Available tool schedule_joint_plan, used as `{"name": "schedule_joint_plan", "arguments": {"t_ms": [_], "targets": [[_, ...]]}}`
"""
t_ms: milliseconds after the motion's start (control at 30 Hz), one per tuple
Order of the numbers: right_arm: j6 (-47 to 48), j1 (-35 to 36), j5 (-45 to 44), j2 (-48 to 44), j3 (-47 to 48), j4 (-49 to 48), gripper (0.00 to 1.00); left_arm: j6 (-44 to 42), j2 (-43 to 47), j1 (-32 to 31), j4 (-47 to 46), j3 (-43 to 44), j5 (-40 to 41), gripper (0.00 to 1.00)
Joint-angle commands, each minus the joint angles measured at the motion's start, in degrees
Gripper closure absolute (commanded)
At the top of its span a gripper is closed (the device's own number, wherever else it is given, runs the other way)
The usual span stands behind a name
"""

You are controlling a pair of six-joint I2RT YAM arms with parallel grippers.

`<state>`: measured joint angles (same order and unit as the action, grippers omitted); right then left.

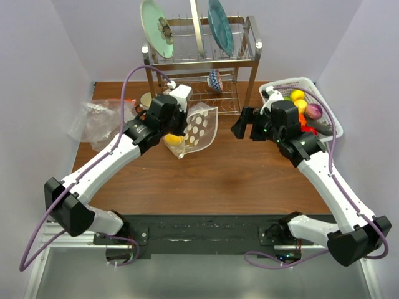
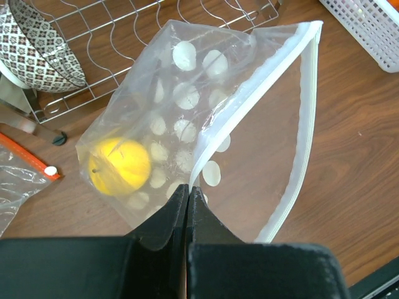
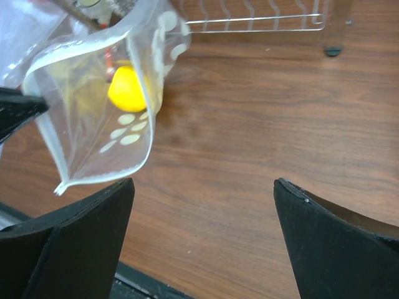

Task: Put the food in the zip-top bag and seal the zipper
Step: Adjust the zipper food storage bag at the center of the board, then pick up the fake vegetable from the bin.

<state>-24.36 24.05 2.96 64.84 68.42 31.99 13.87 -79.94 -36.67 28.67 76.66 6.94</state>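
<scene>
The zip-top bag [image 1: 201,128] hangs over the table's middle with its mouth open toward the right. My left gripper [image 2: 188,187] is shut on the near lip of its zipper [image 2: 206,152]; the far lip [image 2: 304,118] curves free. One yellow food piece [image 2: 121,166] lies inside at the bottom, also in the right wrist view [image 3: 126,89]. My right gripper [image 3: 204,187] is open and holds nothing, just right of the bag's mouth [image 1: 244,126]. More food, including yellow [image 1: 297,95] and purple [image 1: 314,111] pieces, sits in the white basket [image 1: 330,109].
A metal dish rack [image 1: 249,59] with plates stands at the back, a patterned bowl [image 2: 37,43] on its lower shelf. A plain clear plastic bag [image 1: 100,121] with an orange strip lies at the left.
</scene>
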Motion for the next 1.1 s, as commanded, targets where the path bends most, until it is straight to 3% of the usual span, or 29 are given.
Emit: {"name": "schedule_joint_plan", "arguments": {"t_ms": [0, 200, 433, 633, 1067], "targets": [[0.5, -0.2, -9.1, 0.1, 2.5, 1.7, 0.01, -2.4, 1.9, 0.5, -4.8, -0.5, 2.2, 1.0], [1.7, -3.7, -12.7, 1.0, 3.1, 3.5, 0.01, -2.6, 3.7, 0.5, -8.6, -5.0, 1.9, 1.0], [-2.4, -17.4, -6.7, 3.0, 1.2, -1.4, 0.01, -3.0, 6.3, 0.5, -12.1, -9.7, 1.3, 1.0], [-3.1, -23.1, -11.8, 7.7, 2.9, -3.8, 0.01, -3.1, 8.3, 0.5, -14.1, -11.8, 0.9, 1.0], [-0.7, -28.0, -24.0, 24.1, 5.9, -10.1, 0.01, -2.1, 10.5, 0.6, -16.1, -14.5, -1.3, 1.0]]}}
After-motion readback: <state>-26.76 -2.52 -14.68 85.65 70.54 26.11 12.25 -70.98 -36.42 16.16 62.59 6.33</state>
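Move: From the empty right hand, the middle of the basket lies about 31 cm right, 20 cm ahead and 21 cm below. In it the orange pumpkin is some 30 cm right and 18 cm ahead of this hand, the red tomato about 5 cm nearer and 4 cm farther right. The left hand holds the bag's zipper edge; the yellow food inside lies roughly 9 cm ahead, 6 cm left and 20 cm below it, the basket some 57 cm right and 21 cm ahead. The left fingers stay shut on the zipper edge, easing it back and left by barely 2 cm while dipping slightly. Meanwhile the empty right hand swings away from the bag, about 20 cm right and 10 cm forward, sinking some 10 cm, mostly late, to the basket's near left corner; it turns about 40 degrees clockwise and tips down, fingers still wide open. ##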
